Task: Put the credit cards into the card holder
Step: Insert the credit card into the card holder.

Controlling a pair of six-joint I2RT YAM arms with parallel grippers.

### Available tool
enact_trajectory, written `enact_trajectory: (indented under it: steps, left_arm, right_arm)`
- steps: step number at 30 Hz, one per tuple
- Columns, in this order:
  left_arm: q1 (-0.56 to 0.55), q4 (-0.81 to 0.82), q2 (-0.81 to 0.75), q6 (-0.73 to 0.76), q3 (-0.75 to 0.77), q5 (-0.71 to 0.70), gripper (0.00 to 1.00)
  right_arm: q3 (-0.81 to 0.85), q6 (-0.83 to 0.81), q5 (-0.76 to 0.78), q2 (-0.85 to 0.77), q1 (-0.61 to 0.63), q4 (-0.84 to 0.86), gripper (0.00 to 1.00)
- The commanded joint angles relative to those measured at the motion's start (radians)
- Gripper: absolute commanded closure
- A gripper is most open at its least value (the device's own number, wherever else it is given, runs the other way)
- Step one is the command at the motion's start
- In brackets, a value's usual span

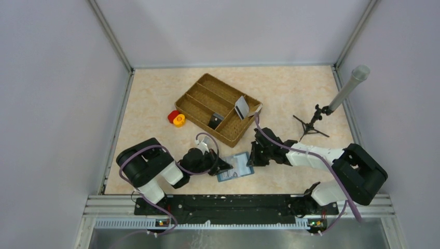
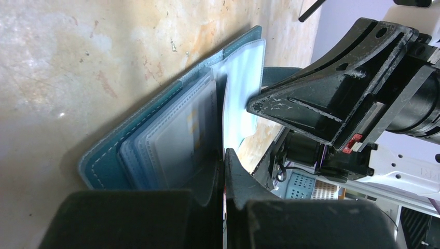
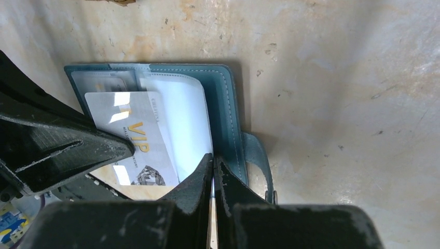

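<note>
The teal-blue card holder (image 1: 237,168) lies open on the table between both grippers. It also shows in the left wrist view (image 2: 104,161) and the right wrist view (image 3: 228,104). My left gripper (image 1: 223,167) (image 2: 224,155) is shut on a white credit card marked VIP (image 3: 137,142), held slanted over the holder's pale slotted panels. My right gripper (image 1: 253,158) (image 3: 213,158) is shut on the edge of a pale inner panel (image 3: 184,114), holding it. Another pale card (image 1: 242,107) stands in the woven tray.
The brown woven divided tray (image 1: 200,85) sits behind the holder, with a dark item (image 1: 216,121) in one compartment. The red and yellow round pieces (image 1: 176,118) lie left of it. A small tripod with a grey tube (image 1: 315,120) stands at the right.
</note>
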Motion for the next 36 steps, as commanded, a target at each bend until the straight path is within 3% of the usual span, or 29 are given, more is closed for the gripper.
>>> enact_trajectory:
  steps: [1,12,23,29,31,36]
  left_arm:
    - [-0.004,-0.042,0.022,0.037,-0.013,-0.08,1.0]
    - [-0.004,-0.076,-0.025,0.105,-0.01,-0.125,1.0]
    - [-0.031,0.051,0.088,0.075,0.005,-0.076,1.0]
    - [-0.055,-0.055,0.073,0.086,0.057,-0.076,1.0]
    - [-0.058,-0.119,0.061,0.097,0.084,-0.075,0.95]
    - [-0.067,-0.336,-0.007,0.117,0.136,-0.118,0.71]
  right_arm:
    - [-0.035,0.021,0.018,-0.03,0.023,-0.01,1.0]
    - [-0.05,0.032,0.015,-0.035,0.035,-0.003,1.0]
    - [-0.047,0.039,0.016,-0.034,0.042,-0.007,1.0]
    - [-0.057,0.066,0.031,-0.062,0.043,0.013,1.0]
    - [-0.063,0.076,0.034,-0.069,0.044,0.023,1.0]
    - [-0.083,0.103,0.072,-0.1,0.044,0.025,1.0]
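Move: The left hand pinches the credit card's near edge; the middle of the card holder's right-hand pocket lies about 4 cm to its right, 1 cm ahead and 1 cm below. The divided tray is centred some 22 cm ahead and 5 cm left. For the right hand, pinching the pocket's outer edge, that middle lies about 3 cm left, level fore and aft, 1 cm below. Left hand eases card 1 cm forward, then 2.5 cm right into pocket and starts opening; right keeps pinching. ##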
